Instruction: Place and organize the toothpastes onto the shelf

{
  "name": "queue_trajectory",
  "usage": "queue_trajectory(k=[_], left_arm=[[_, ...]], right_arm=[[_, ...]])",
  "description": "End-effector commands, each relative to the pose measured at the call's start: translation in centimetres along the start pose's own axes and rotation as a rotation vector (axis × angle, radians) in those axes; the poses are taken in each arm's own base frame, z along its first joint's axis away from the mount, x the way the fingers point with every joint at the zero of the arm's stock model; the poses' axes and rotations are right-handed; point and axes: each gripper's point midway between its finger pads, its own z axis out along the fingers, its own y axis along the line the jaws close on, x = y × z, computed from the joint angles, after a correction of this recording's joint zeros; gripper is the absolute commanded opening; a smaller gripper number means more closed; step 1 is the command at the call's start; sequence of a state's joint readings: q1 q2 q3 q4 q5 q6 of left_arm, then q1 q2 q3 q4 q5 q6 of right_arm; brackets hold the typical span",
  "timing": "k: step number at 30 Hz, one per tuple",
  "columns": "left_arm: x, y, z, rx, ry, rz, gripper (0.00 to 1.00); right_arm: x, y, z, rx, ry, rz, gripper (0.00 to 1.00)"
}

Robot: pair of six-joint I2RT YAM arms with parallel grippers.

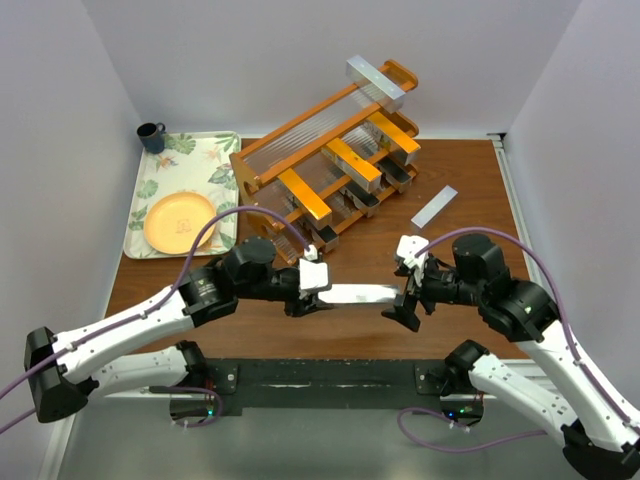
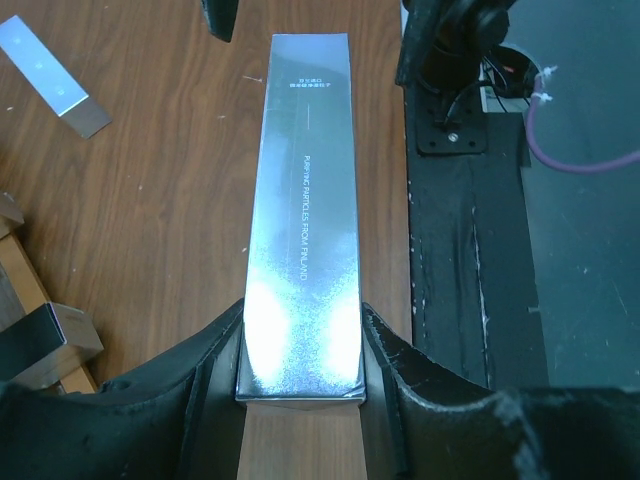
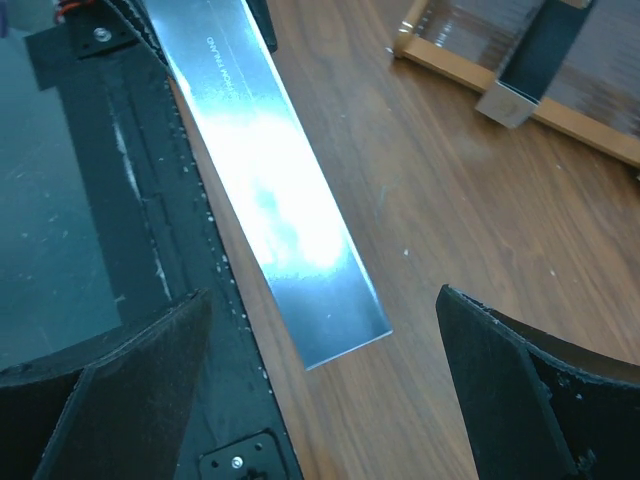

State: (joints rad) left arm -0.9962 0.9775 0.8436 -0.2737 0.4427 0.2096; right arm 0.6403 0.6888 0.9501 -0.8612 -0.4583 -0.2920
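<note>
My left gripper (image 1: 316,290) is shut on one end of a shiny silver toothpaste carton (image 1: 360,294), which it holds level well above the near table, pointing right. In the left wrist view the carton (image 2: 305,220) sits squeezed between both fingers (image 2: 385,365). My right gripper (image 1: 402,305) stands open at the carton's free end (image 3: 265,190), with its jaws wide on either side and not touching it. The wooden shelf (image 1: 248,178) at the back holds several cartons: a silver one (image 1: 375,82) on top, orange ones (image 1: 352,160) and dark ones (image 1: 400,178). Another silver carton (image 1: 434,207) lies loose on the table.
A floral tray (image 1: 200,160) at the back left carries an orange plate (image 1: 180,221), with a dark mug (image 1: 151,136) behind it. The black base plate (image 1: 320,375) runs along the near edge. White walls close in on the left, right and back.
</note>
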Motion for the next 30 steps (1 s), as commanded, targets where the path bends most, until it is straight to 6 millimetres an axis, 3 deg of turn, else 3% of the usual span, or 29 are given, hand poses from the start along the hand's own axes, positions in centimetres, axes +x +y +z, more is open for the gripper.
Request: queue_trajectory(k=[1,19,30], left_arm=[[-3.2,-0.9,-1.6,0.046,-0.069,0.100,0.03],[-6.1,-1.1,-2.5,0.066,-0.153,0.127,0.00],[-6.4,0.5,-3.1,0.091,-0.215,0.058,0.00]], right_arm=[[-1.5,1.2,-0.6,-0.081,-0.024,-0.047,0.98],[-1.5,2.8,0.3,-0.203,-0.050,-0.121,0.94],[-1.3,2.7,0.7,-0.204,-0.044,-0.131,0.70]])
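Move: Between the two grippers hangs the silver box, still gripped by its left end. Its middle lies about 8 cm to the right hand's left, nearly level in height. The left hand offers it towards the right gripper, some 16 cm to its right. Beyond them, the nearest dark box on the shelf is roughly 20 cm ahead of the left hand and 17 cm below; the loose silver box is about 28 cm ahead, 11 cm right and 20 cm below the right hand. Lining up with the box's free end, the right hand eases about 2 cm back and a little less to its left, turning some 15 degrees counter-clockwise, then starts closing its wide-open fingers around that end without yet pinching it. The left hand keeps its grip and lifts the box about 3 cm, drifting slightly left. ##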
